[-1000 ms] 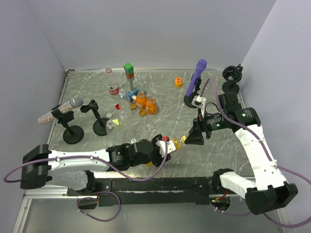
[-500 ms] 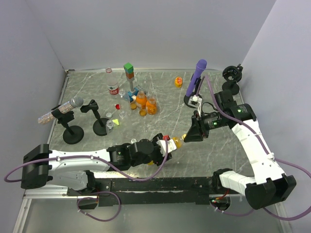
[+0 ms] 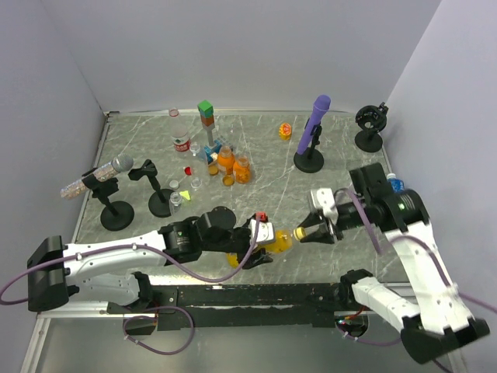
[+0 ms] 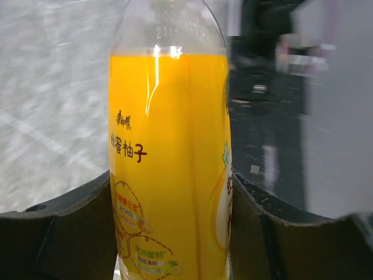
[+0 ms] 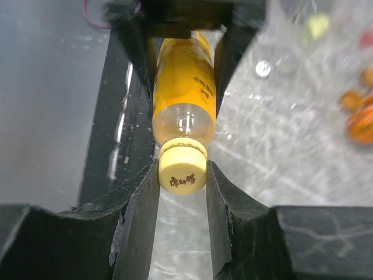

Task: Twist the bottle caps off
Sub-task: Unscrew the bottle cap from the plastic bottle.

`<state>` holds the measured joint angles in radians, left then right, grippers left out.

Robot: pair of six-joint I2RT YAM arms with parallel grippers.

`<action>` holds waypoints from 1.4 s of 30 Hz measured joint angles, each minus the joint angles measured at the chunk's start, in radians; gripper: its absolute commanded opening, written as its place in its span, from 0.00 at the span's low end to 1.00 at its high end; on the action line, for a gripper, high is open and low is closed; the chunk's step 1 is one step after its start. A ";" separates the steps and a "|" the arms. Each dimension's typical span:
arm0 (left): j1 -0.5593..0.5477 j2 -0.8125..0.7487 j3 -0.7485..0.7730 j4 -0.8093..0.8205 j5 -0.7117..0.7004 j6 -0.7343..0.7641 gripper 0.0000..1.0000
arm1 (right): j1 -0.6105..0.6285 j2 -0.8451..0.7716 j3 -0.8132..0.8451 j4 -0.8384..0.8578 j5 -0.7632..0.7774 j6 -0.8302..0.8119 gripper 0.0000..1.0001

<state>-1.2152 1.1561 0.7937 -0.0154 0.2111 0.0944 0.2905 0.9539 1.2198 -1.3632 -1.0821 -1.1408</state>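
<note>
A yellow juice bottle (image 3: 278, 241) lies level above the table's near edge, between the two arms. My left gripper (image 3: 260, 237) is shut on its body; in the left wrist view the bottle (image 4: 169, 146) fills the space between the dark fingers (image 4: 70, 233), with the gripper (image 4: 172, 233) around its label. My right gripper (image 3: 300, 233) is shut on its pale yellow cap (image 5: 182, 169). In the right wrist view both fingers (image 5: 140, 216) press the cap's sides, with the gripper (image 5: 182, 178) at the cap and the bottle (image 5: 183, 93) beyond it.
Several other bottles (image 3: 225, 159) cluster at the back left beside stacked green and orange blocks (image 3: 206, 113), with loose caps (image 3: 188, 169) nearby. A purple microphone (image 3: 314, 128) stands at the back right and a grey microphone (image 3: 116, 165) on stands at the left.
The right gripper closed on the yellow cap and its arm swung toward the near edge. The left arm shifted the bottle slightly nearer.
</note>
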 measured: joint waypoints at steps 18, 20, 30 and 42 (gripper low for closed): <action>0.073 -0.004 0.041 -0.089 0.165 0.003 0.04 | 0.019 -0.029 -0.004 0.053 -0.019 0.069 0.70; 0.073 -0.004 0.041 -0.102 0.157 0.003 0.04 | 0.017 -0.029 -0.003 0.077 -0.011 0.136 0.83; 0.073 -0.045 -0.006 -0.102 0.106 -0.001 0.05 | 0.016 -0.028 0.067 0.106 0.049 0.332 0.99; 0.071 -0.112 -0.048 -0.044 -0.002 -0.012 0.04 | -0.110 -0.125 0.062 0.135 0.014 0.512 0.99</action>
<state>-1.1442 1.0443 0.7452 -0.0593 0.2096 0.0822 0.1806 0.8288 1.2816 -1.2278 -1.0676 -0.6285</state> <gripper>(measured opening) 0.636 0.991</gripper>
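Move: The yellow cap is already between my right fingertips, level with the hand point. From there the bottle's middle lies about 8 cm left, 3 cm back and 7 cm lower, the microphone stand roughly 21 cm ahead, 7 cm right and 20 cm down, and the nearer orange jar some 18 cm ahead, 16 cm left and 18 cm down. My left hand still grips the bottle's body; from it the cap sits about 9 cm right, 3 cm ahead and 8 cm up. I twist the cap only a few degrees more with my right hand, both hands easing back about 1 cm, then open those fingers wide and let go. The freed hand rises about 4.5 cm, rolling back and swinging some 20 degrees clockwise, while my left hand keeps its grip and draws the bottle about 3 cm left and slightly forward, away from it. ##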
